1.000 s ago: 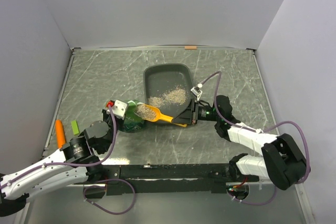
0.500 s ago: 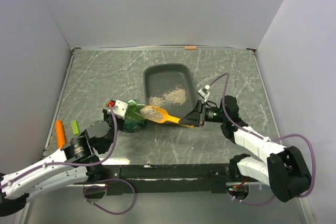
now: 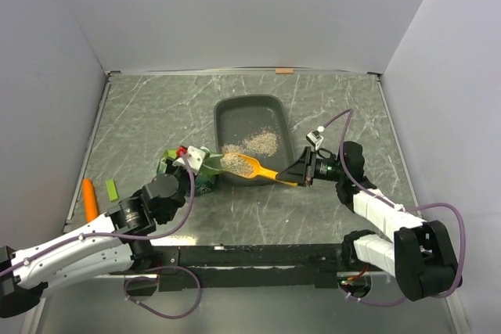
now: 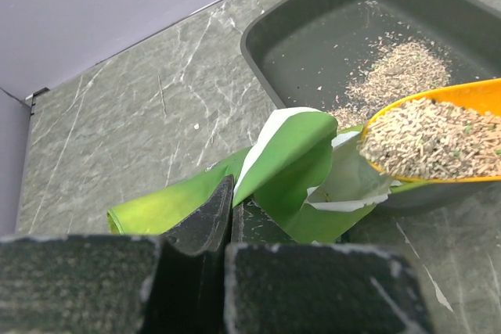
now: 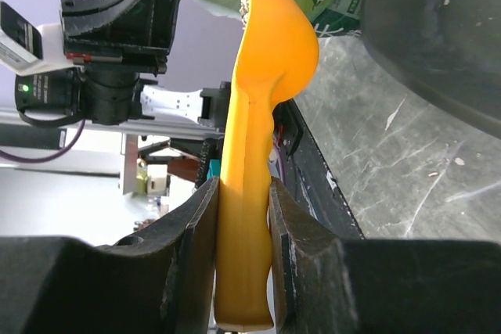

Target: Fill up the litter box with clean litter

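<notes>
The dark grey litter box [image 3: 220, 119] lies at mid-table, also seen in the left wrist view [image 4: 258, 41]. A small pile of clean litter [image 3: 257, 143] [image 4: 401, 68] lies in its middle. My right gripper [image 3: 302, 175] [image 5: 244, 193] is shut on the handle of an orange scoop [image 3: 252, 167] [image 5: 266, 60]. The scoop's bowl is heaped with litter [image 4: 434, 140] and hangs level over the box's near-left corner. My left gripper [image 3: 190, 165] [image 4: 229, 193] is shut on the edge of the green bag [image 3: 205, 180] [image 4: 290, 158], holding its mouth up beside the box.
An orange stick-shaped item [image 3: 90, 197] and a small green piece [image 3: 111, 190] lie by the left wall. A strip of orange tape [image 3: 283, 71] marks the back edge. Grey walls enclose the table on three sides.
The right gripper has drawn back a little to the right, with the loaded scoop still at the bag's mouth. The left arm has shifted right over the bag.
</notes>
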Motion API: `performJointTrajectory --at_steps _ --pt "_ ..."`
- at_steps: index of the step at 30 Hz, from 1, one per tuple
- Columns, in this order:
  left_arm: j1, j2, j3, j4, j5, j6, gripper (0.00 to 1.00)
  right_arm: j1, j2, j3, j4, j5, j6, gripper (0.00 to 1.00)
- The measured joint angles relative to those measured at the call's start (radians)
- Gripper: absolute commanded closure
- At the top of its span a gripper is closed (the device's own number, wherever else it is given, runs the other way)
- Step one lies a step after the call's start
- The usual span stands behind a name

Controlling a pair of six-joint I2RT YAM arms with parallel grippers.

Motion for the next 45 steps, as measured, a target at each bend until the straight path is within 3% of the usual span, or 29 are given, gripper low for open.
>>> performJointTrajectory --at_steps 12,22,28,37,45 --pt "0.146 0.113 0.019 0.045 0.079 -0.006 0.99 -0.139 0.021 0.004 -0.008 -0.009 0.003 1.00" --pt "0.177 0.116 0.028 0.023 0.108 -0.034 0.99 -0.214 0.080 0.034 -0.062 0.061 -0.028 1.00" --pt "0.177 0.083 0.028 0.005 0.114 -0.053 0.99 -0.212 0.090 0.148 -0.278 0.186 -0.181 1.00" --pt "0.178 0.054 0.028 -0.019 0.121 -0.077 0.99 -0.129 0.102 0.333 -0.609 0.471 -0.425 1.00" --pt "0.177 0.027 0.028 -0.035 0.134 -0.082 0.99 0.105 0.220 0.553 -0.837 0.768 -0.575 1.00"
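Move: The middle of the litter box, with a heap of litter already on its floor, lies about 15 cm ahead of the right hand, 10 cm to its left and some 14 cm below. The litter bag stands level with that hand, about 25 cm to its left and 9 cm lower. From the left hand, still pinching the bag's rim, the box's middle is roughly 11 cm ahead, 17 cm to the right and 18 cm below. The right hand, keeping its grip on the loaded scoop's handle, carries it clear of the bag mouth forward and to the right, then over the litter box, some 12 cm forward in all; towards the end it comes back left a little, sinks about 4 cm below its start and dips the scoop's bowl steeply, some 40 degrees, while swinging it clockwise to empty onto the heap. The left hand keeps its pinch on the bag's rim, easing about 3 cm forward with it, a little down and left, then partly back. ##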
